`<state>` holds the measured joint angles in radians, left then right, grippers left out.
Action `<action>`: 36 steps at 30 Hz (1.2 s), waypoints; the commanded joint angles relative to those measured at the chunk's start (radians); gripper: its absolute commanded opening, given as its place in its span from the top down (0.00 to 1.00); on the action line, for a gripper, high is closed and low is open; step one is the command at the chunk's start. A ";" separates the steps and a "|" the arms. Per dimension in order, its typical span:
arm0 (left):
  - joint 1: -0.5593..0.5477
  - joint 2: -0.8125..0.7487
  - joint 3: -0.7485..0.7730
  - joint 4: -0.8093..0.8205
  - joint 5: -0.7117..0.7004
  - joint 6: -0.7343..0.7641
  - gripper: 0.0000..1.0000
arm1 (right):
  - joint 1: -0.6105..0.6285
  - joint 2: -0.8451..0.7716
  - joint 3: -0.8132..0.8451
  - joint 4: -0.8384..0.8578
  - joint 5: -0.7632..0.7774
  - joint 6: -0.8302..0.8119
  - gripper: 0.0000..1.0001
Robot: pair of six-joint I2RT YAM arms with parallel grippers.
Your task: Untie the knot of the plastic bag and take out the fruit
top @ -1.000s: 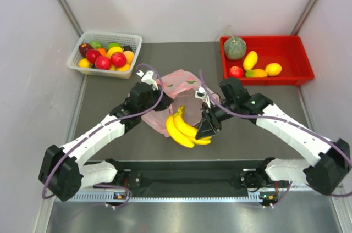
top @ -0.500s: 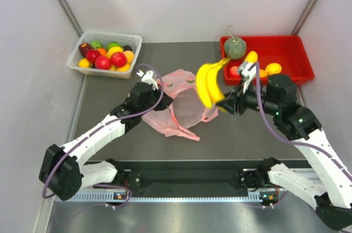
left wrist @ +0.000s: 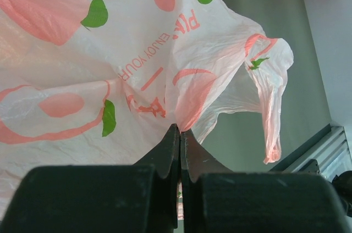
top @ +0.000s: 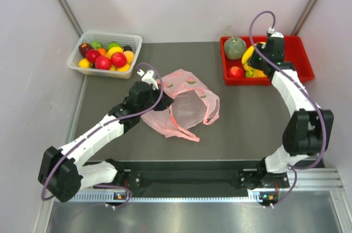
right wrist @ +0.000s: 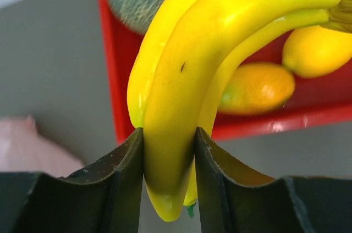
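The pink plastic bag [top: 187, 104] is held up, gaping open, over the table's middle, its strap handles [left wrist: 269, 106] loose; the knot is out of view. My left gripper [top: 161, 103] sits at the bag's left edge. In the left wrist view that gripper [left wrist: 180, 131] is shut on a fold of the bag's [left wrist: 137, 62] thin plastic. My right gripper [top: 254, 64] hangs over the red tray [top: 297, 79], shut on a bunch of yellow bananas [top: 248, 56]. The wrist view shows it [right wrist: 169, 139] clamping one banana [right wrist: 192, 51] near its tip. The grey-green melon [top: 235, 49] lies in the tray's far left corner.
The red tray [right wrist: 110, 51] also holds yellow mangoes [right wrist: 258, 87], a lemon [right wrist: 316, 51] and a small red apple [top: 236, 71]. A white basket [top: 130, 39] heaped with small round fruits stands at the back left. Grey walls close in both sides.
My right arm carried the bananas from the bag's mouth and swung them right and back over the red tray. The left gripper kept its hold.
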<state>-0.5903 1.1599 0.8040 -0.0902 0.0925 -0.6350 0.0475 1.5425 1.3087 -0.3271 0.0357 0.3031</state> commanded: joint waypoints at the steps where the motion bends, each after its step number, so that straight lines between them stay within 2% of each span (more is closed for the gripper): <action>1: -0.003 -0.046 0.032 0.003 0.032 0.006 1.00 | -0.139 0.109 0.179 0.175 -0.031 0.102 1.00; 4: -0.002 -0.055 0.021 0.001 0.038 0.006 1.00 | -0.198 0.275 0.341 0.166 -0.092 0.126 1.00; 9: -0.002 -0.057 0.012 0.018 0.079 0.006 1.00 | -0.244 0.591 0.706 -0.021 -0.163 0.113 1.00; 12: -0.002 -0.052 0.023 0.007 0.110 0.012 1.00 | -0.262 0.705 0.803 -0.055 -0.189 0.122 1.00; 17: -0.002 -0.057 0.050 -0.040 0.139 0.054 1.00 | -0.282 0.809 0.854 -0.049 -0.230 0.149 0.99; 19: -0.002 -0.060 0.066 -0.072 0.153 0.064 1.00 | -0.287 0.829 0.873 -0.046 -0.235 0.159 0.96; 20: -0.002 -0.065 0.070 -0.078 0.154 0.069 1.00 | -0.291 0.844 0.889 -0.046 -0.240 0.163 0.87; 22: -0.002 -0.075 0.075 -0.100 0.159 0.077 1.00 | -0.294 0.854 0.902 -0.052 -0.255 0.174 0.81; 24: -0.002 -0.094 0.073 -0.112 0.155 0.080 1.00 | -0.302 0.844 0.900 -0.053 -0.269 0.182 0.54; 25: -0.002 -0.100 0.073 -0.127 0.144 0.084 1.00 | -0.305 0.835 0.897 -0.049 -0.272 0.182 0.35; 28: -0.002 -0.126 0.072 -0.138 0.128 0.093 1.00 | -0.307 0.771 0.857 -0.035 -0.290 0.177 0.14; 29: -0.002 -0.131 0.072 -0.147 0.122 0.093 1.00 | -0.307 0.722 0.842 -0.024 -0.299 0.177 0.01; 34: -0.002 -0.146 0.077 -0.167 0.086 0.095 0.97 | -0.293 0.474 0.603 0.020 -0.338 0.195 0.00; 36: -0.002 -0.163 0.075 -0.163 0.030 0.083 0.95 | -0.256 0.296 0.425 0.069 -0.349 0.177 0.00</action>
<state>-0.5903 1.0351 0.8379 -0.2630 0.1871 -0.5545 -0.2405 2.1170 1.8511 -0.3584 -0.2684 0.4873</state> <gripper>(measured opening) 0.046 0.993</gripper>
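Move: The right hand already holds the bananas. Their landing spot on the red tray's floor is about 20 cm ahead of it, 13 to its right and 15 below; the yellow mango is 5 cm nearer and 10 left of that spot, the lemon 10 nearer and 5 right. The pumpkin lies 21 ahead and 4 left of the hand. The left hand still pinches the bag's edge, bag middle roughly 4 ahead, 9 right, 10 below it. Still gripping the bananas near their tips, the right hand carries them some 17 cm forward and 12 right over the tray, sinks about 12 cm, opens wide to let go, then starts backing up and away. Meanwhile the left hand keeps its pinch on the bag and draws it back about 4 cm, rising slightly and turning a little clockwise. ##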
